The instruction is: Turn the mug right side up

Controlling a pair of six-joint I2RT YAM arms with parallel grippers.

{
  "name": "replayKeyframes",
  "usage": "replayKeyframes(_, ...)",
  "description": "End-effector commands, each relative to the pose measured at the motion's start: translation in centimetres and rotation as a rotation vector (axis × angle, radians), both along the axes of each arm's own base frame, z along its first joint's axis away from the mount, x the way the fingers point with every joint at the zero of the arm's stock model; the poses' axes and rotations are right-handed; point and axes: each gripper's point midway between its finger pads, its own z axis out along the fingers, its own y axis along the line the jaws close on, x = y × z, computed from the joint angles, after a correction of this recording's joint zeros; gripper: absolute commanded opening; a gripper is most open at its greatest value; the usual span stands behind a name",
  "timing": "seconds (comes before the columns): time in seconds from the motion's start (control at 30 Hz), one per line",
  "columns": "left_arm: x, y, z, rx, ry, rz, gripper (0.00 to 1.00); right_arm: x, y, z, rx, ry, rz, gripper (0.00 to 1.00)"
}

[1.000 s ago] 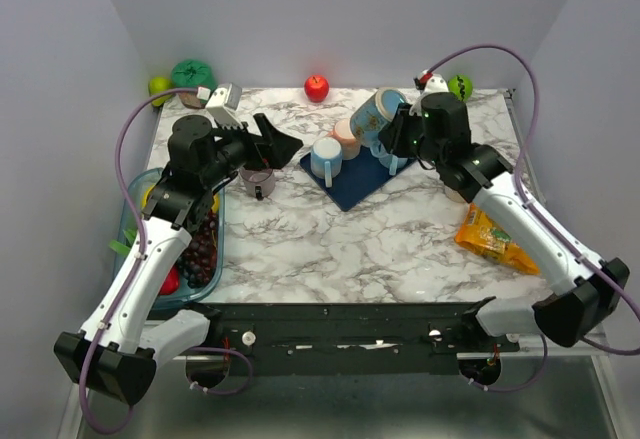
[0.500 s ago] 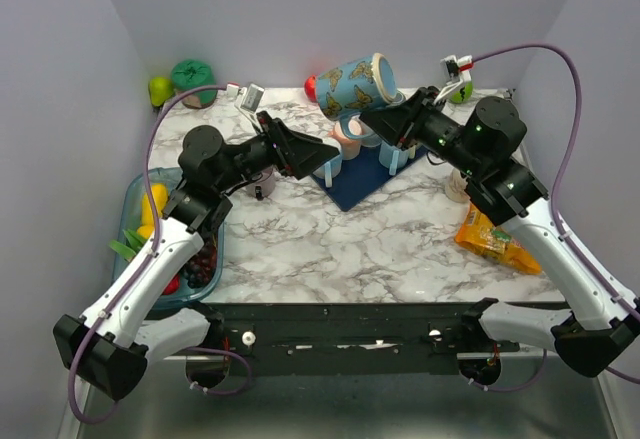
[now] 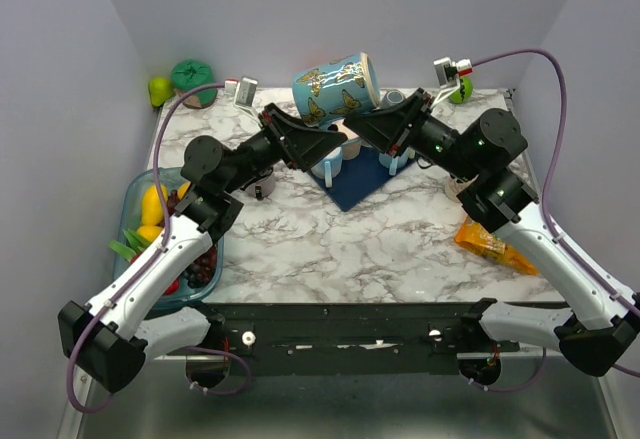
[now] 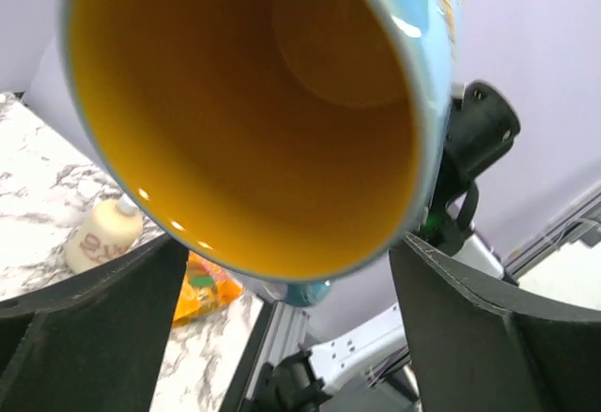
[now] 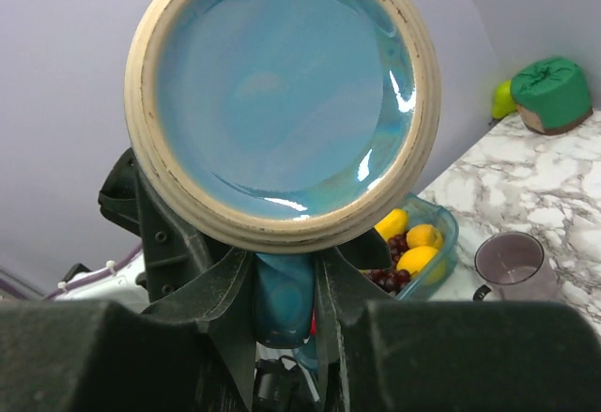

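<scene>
The mug, light blue with butterfly prints, hangs high over the table on its side. My right gripper is shut on its blue handle. The cream-ringed base faces the right wrist camera, with the right gripper just under it. The yellow inside fills the left wrist view. My left gripper is open just below the mug's mouth. Its two dark fingers stand wide on either side of the rim, and the left gripper holds nothing.
A dark blue mat carries a white and blue cup. A purple cup stands left of it. A fruit container sits at the left edge and an orange snack bag on the right. A small bottle is on the marble.
The right arm lifted the mug off the mat and swung it up and left, turning it on its side. The left gripper rose to the mug's mouth.
</scene>
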Motion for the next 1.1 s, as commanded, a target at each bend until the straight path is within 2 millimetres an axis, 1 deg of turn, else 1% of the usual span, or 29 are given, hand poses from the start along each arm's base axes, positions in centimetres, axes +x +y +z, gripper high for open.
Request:
replayKeyframes(0.0,0.8,0.5,2.2,-0.132,0.028,0.030,0.87,-3.8,-2.2,7.1,0.188,-0.207,0.034,0.01)
replayKeyframes(0.03,0.7,0.5,2.5,-0.141,0.025,0.028,0.81,-3.8,-2.2,7.2,0.193,-0.211,0.032,0.01)
replayKeyframes(0.1,0.8,0.5,2.7,-0.155,0.031,0.028,0.75,-4.0,-2.3,7.1,0.201,-0.210,0.038,0.01)
replayKeyframes(0.13,0.8,0.5,2.8,-0.162,0.034,0.034,0.69,-4.1,-2.3,7.2,0.208,-0.215,0.039,0.01)
replayKeyframes(0.17,0.8,0.6,3.0,-0.170,0.034,0.035,0.67,-4.3,-2.3,7.3,0.213,-0.216,0.046,0.01)
replayKeyframes(0.2,0.9,0.6,3.0,-0.174,0.036,0.038,0.65,-4.1,-2.2,6.9,0.212,-0.207,0.048,0.01)
replayKeyframes(0.27,0.9,0.5,3.4,-0.185,0.037,0.039,0.62,-4.3,-2.2,6.9,0.219,-0.213,0.055,0.01)
replayKeyframes(0.37,0.9,0.4,3.7,-0.203,0.049,0.037,0.61,-4.2,-1.9,6.4,0.221,-0.216,0.060,0.01)
replayKeyframes(0.43,1.1,0.1,3.6,-0.202,0.056,0.027,0.59,-4.4,-1.7,6.2,0.217,-0.221,0.061,0.01)
replayKeyframes(0.47,0.9,0.0,3.9,-0.202,0.050,0.018,0.58,-4.3,-1.5,5.9,0.206,-0.230,0.055,0.01)
replayKeyframes(0.57,0.9,-0.5,4.0,-0.200,0.052,-0.002,0.53,-4.4,-1.3,5.4,0.205,-0.231,0.062,0.01)
replayKeyframes(0.6,0.9,-0.7,3.9,-0.198,0.055,-0.006,0.49,-4.5,-1.2,5.4,0.205,-0.230,0.065,0.01)
replayKeyframes(0.77,0.9,-0.9,4.1,-0.204,0.052,-0.012,0.36,-4.5,-0.9,4.8,0.202,-0.219,0.078,0.01)
replayKeyframes(0.8,0.9,-0.9,4.1,-0.205,0.050,-0.011,0.32,-4.4,-0.8,4.6,0.199,-0.215,0.080,0.01)
replayKeyframes(0.87,0.9,-1.0,4.2,-0.204,0.045,-0.013,0.29,-4.5,-0.7,4.5,0.203,-0.211,0.084,0.01)
replayKeyframes(0.97,0.9,-1.0,4.5,-0.209,0.038,-0.015,0.19,-4.4,-0.5,4.2,0.194,-0.204,0.092,0.01)
replayKeyframes(1.0,1.0,-1.0,4.4,-0.208,0.039,-0.015,0.10,-4.3,-0.4,4.0,0.190,-0.202,0.093,0.01)
replayKeyframes(1.03,1.0,-1.1,4.4,-0.203,0.032,-0.016,0.04,-4.2,-0.2,3.8,0.185,-0.196,0.093,0.01)
replayKeyframes(1.07,0.8,-1.1,4.6,-0.200,0.027,-0.019,0.00,-4.1,-0.2,3.7,0.181,-0.191,0.092,0.01)
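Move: The butterfly mug's handle is already in the right fingers, and from the left hand, open around its lower part, it lies about 2 cm to the right, 1 cm ahead and 1 cm up. The mug body is some 4 cm ahead of the left hand, 1 cm right and 6 cm above. Far below, roughly 33 cm down, a white mug on the tray stands about 13 cm straight ahead and the mauve mug 7 cm ahead, 18 cm left. The butterfly mug's handle gets a second grip: the left hand rises about 2 cm and eases 1 cm right and forward, fingertips tipping up some 10 degrees, while its wide-open fingers close and pinch the handle from the left. The right hand keeps its pinch, backing up and rising about 1 cm before easing partly forward again as its fingertips tip up slightly. ##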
